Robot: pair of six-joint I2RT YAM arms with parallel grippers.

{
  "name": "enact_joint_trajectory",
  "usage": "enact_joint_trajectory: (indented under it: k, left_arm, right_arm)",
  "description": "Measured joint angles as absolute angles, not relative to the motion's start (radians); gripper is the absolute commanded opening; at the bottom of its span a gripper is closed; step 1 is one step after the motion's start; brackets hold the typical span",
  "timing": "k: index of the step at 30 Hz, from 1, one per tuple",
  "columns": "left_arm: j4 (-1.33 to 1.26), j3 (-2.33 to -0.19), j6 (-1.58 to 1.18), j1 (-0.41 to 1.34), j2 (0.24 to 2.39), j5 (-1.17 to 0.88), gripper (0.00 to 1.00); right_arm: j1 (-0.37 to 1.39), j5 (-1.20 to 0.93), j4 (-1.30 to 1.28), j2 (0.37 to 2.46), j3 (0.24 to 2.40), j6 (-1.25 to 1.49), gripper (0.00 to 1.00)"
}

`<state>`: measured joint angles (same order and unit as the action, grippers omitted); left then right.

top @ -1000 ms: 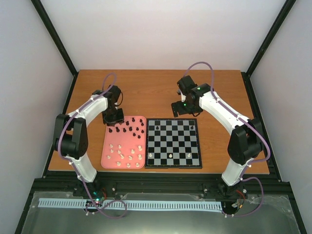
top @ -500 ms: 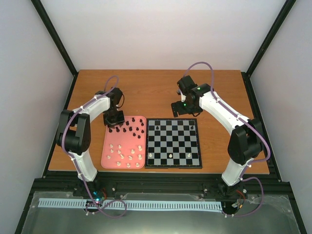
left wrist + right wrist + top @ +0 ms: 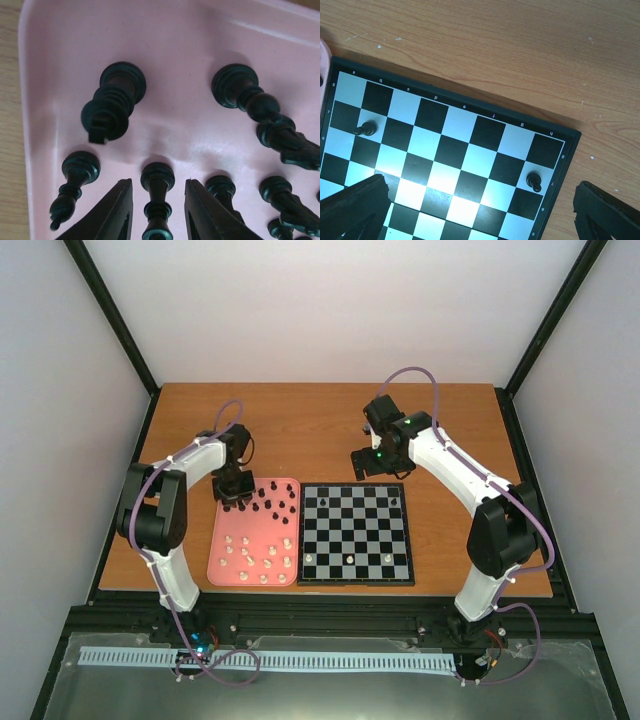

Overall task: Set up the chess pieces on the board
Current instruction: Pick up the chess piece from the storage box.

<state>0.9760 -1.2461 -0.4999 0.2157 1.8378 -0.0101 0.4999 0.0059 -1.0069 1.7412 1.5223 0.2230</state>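
Observation:
The board lies right of centre, with two black pieces in its far rows and three white ones in a near row. More chess pieces stand on the pink tray: black ones at the far end, white ones nearer. My left gripper is low over the tray's far-left corner. In the left wrist view it is open and straddles an upright black pawn, with a gap on each side. My right gripper hangs wide open over the board's far edge, holding nothing.
Other black pieces crowd the pawn: a king beyond it, a bishop to the left and another piece just outside the right finger. The tray's far-left rim is close. Bare wooden table stretches behind tray and board.
My left gripper has moved down onto the tray's far-left black pieces, and its jaws have narrowed a little. The right arm has not moved.

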Motion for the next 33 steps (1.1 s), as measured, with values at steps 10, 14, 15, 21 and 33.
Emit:
enact_joint_trajectory:
  k: [10, 14, 15, 21, 33]
  left_arm:
    - [0.963, -1.246, -0.497, 0.214, 1.850, -0.030, 0.30]
    - [0.963, -1.246, -0.494, 0.214, 1.850, -0.029, 0.24]
    - [0.963, -1.246, -0.493, 0.214, 1.850, -0.029, 0.22]
    - [0.965, -1.246, -0.491, 0.214, 1.850, -0.021, 0.19]
    - [0.978, -1.246, -0.491, 0.214, 1.849, -0.007, 0.01]
  right_arm:
    - [0.500, 0.005, -1.010, 1.741, 1.522, 0.223, 1.00]
    - [0.500, 0.005, -1.010, 1.741, 1.521, 0.224, 0.99]
    - [0.500, 0.005, -1.009, 1.741, 1.519, 0.223, 0.99]
    - [0.500, 0.003, -1.010, 1.741, 1.515, 0.223, 1.00]
    - [0.500, 0.003, -1.010, 1.741, 1.515, 0.223, 0.99]
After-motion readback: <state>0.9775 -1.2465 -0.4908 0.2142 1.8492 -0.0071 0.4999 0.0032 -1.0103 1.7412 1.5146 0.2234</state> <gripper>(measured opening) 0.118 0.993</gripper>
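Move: The black chess piece to pick stands upright in the storage box, already between the left gripper's open fingers, its middle roughly 1 cm below the hand point. The black king is about 4 cm ahead and 2 cm left of this hand, a bishop some 3 cm straight left, and a rook about 3 cm straight right. From the right hand, the piece lies roughly 27 cm left, 4 cm back and 12 cm lower. Keep the left gripper upright over the chess piece, easing down only about half a centimetre without turning the wrist. Then hold it nearly still and shut the fingers from about a third open to roughly a tenth, pinching the piece's body from its left and right sides. ##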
